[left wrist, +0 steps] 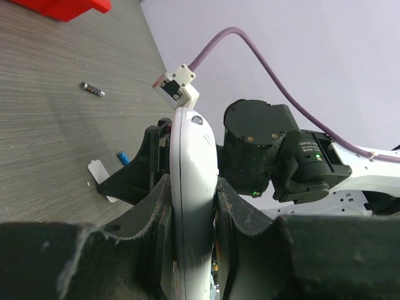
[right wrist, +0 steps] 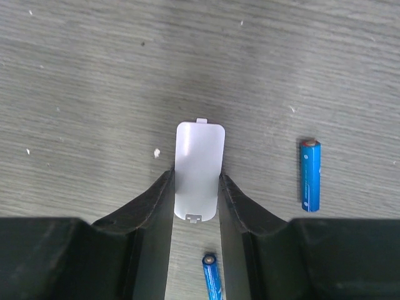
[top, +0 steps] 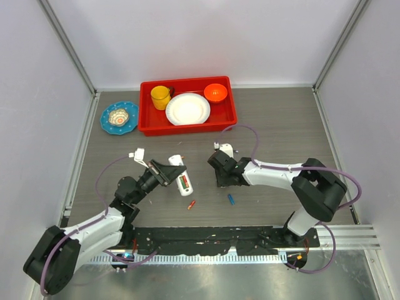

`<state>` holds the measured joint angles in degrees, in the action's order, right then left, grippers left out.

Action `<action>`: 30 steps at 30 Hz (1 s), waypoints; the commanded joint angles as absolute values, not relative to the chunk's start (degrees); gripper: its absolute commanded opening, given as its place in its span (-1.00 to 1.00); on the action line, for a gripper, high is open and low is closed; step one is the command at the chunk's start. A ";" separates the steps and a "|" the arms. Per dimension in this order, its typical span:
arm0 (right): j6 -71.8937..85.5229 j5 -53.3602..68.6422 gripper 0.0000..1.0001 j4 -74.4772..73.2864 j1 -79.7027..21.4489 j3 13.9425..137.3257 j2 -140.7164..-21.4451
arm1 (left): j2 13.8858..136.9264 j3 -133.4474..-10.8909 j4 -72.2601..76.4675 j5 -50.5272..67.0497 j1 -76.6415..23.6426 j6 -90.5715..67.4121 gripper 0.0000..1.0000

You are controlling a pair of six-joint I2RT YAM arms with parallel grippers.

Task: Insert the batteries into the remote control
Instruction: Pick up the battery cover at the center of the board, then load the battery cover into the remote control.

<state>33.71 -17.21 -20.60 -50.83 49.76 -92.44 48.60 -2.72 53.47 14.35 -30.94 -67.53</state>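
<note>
My left gripper (top: 170, 170) is shut on the white remote control (top: 183, 178), holding it by its front and back faces above the table. Red and green show in its back recess. In the left wrist view the remote (left wrist: 190, 150) stands edge-on between the jaws of the left gripper (left wrist: 192, 187). My right gripper (right wrist: 195, 178) is down on the table with its jaws against both sides of a small white cover piece (right wrist: 199, 162) lying flat. Two blue batteries (right wrist: 310, 175) (right wrist: 212, 278) lie beside it. An orange-red battery (top: 192, 204) and a blue one (top: 230, 199) lie near the front.
A red tray (top: 147, 128) at the back holds a yellow cup (top: 160, 97), a white plate (top: 187, 109) and an orange bowl (top: 215, 92). A blue dish (top: 119, 117) sits left of it. Walls close in the left, right and back sides.
</note>
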 commanded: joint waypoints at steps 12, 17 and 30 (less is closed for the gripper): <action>27.16 -16.88 -0.76 -34.26 -51.07 54.84 -69.70 | 69.05 -12.83 72.05 13.80 -30.94 -71.09 -1.00; 25.14 -12.84 -0.99 -38.92 -51.68 58.96 -67.24 | 82.07 -14.50 88.64 13.80 -30.94 -77.51 -0.99; 24.96 -4.66 -0.98 -40.96 -54.75 68.20 -74.00 | 87.10 -18.90 88.68 12.92 -33.84 -76.82 -1.00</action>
<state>25.39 -7.66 -41.78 -53.60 64.84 -71.81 87.15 -16.71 71.75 12.47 -33.47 -76.77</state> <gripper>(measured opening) 0.360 0.295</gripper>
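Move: The right fingers are already shut on the battery cover, which still lies on the board. The remote control it goes to hangs in the left grip, about 14 cm to the right hand's left, 3 cm nearer and 17 cm above; one blue battery lies 6 cm right and 3 cm ahead, another 4 cm right and 6 cm back. From the left hand, the cover is some 14 cm right, 2 cm ahead and 17 cm below. Keeping its pinch on the battery cover, the right hand slips a little back and left close to the board, then lifts steeply about 16 cm and eases back and left, rolling its left side up and turning counter-clockwise. Meanwhile the left hand keeps hold of the remote and carries it forward and right about 8 cm towards the rising cover, dipping late and tipping down slightly. ##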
